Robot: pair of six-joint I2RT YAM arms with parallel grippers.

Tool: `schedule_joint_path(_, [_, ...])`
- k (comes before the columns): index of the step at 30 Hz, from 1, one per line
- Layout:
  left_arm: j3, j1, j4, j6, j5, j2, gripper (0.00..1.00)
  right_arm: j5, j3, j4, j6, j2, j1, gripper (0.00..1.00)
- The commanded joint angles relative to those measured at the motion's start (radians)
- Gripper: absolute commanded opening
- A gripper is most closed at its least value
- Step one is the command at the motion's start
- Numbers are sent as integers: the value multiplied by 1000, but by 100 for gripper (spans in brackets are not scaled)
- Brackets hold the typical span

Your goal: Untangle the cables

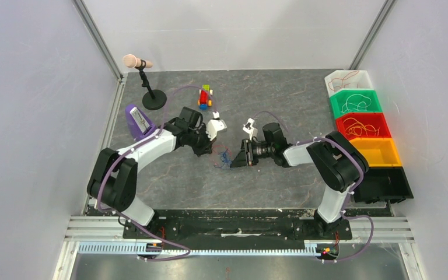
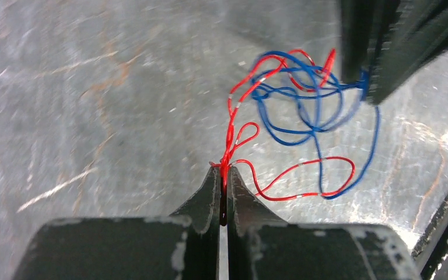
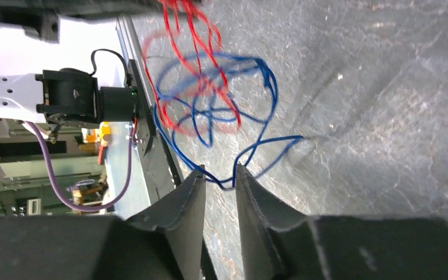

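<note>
The cables are a small tangle of thin red and blue wire [image 1: 224, 156] on the grey table between my two grippers. My left gripper [image 1: 211, 151] is shut on a bunched strand of the red wire [image 2: 231, 119], pinched at its fingertips [image 2: 224, 169]. The blue wire [image 2: 291, 142] loops through the red one and runs to the right gripper's fingers [image 2: 373, 58]. My right gripper [image 1: 237, 158] stands with its jaws a little apart [image 3: 220, 175]. A low loop of the blue wire [image 3: 271, 81] hangs between its tips. The red wire [image 3: 195, 35] is blurred beyond it.
A microphone on a round stand [image 1: 137, 61] and a small toy of coloured blocks [image 1: 204, 98] stand at the back. A purple and white object [image 1: 138, 119] sits by the left arm. White [image 1: 328, 81], green [image 1: 333, 105], red [image 1: 339, 125], orange [image 1: 353, 153] and black [image 1: 385, 192] bins line the right edge.
</note>
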Motion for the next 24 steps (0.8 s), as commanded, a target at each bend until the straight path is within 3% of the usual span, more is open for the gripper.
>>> schedule_joint_path(1, [-3, 75, 36, -146, -80, -69, 2, -33, -15, -30, -92, -23, -2, 16])
schedule_joint_path(3, [-11, 105, 13, -149, -89, -85, 2, -32, -17, -86, -140, -45, -11, 0])
schedule_joint_path(8, [-34, 188, -28, -135, -95, -130, 2, -2, -12, -224, -247, -105, -88, 0])
schedule_joint_path(12, [-43, 241, -75, -98, -117, -151, 2, 38, 30, -433, -408, -172, -190, 0])
schedule_joint_path(24, [-129, 257, -135, 65, -174, -127, 2, 56, 166, -971, -839, -389, -571, 0])
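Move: The blue cable's bunch sits about 4 cm to the right hand's left, 3 cm farther out and some 3 cm lower, with one strand already between that hand's part-open fingers; the red cable's loops are about 6 cm left, 4 cm ahead and 1 cm below. From the left hand, which already pinches the red cable, those loops hang about 3 cm right, level fore and aft, 2 cm down, and the blue bunch 5 cm right, 2 cm back, 4 cm down. The blue strand gets pinched as the right fingers shut fully during a dip of about 1 cm; that hand then draws it right, away from the left hand, speeding up over some 17 cm while swinging forward and finally rising. The red cable stays pinched in the left hand, which pulls left about 12 cm, bowing forward and back, turning roughly 20 degrees counter-clockwise and sinking slightly late on. ##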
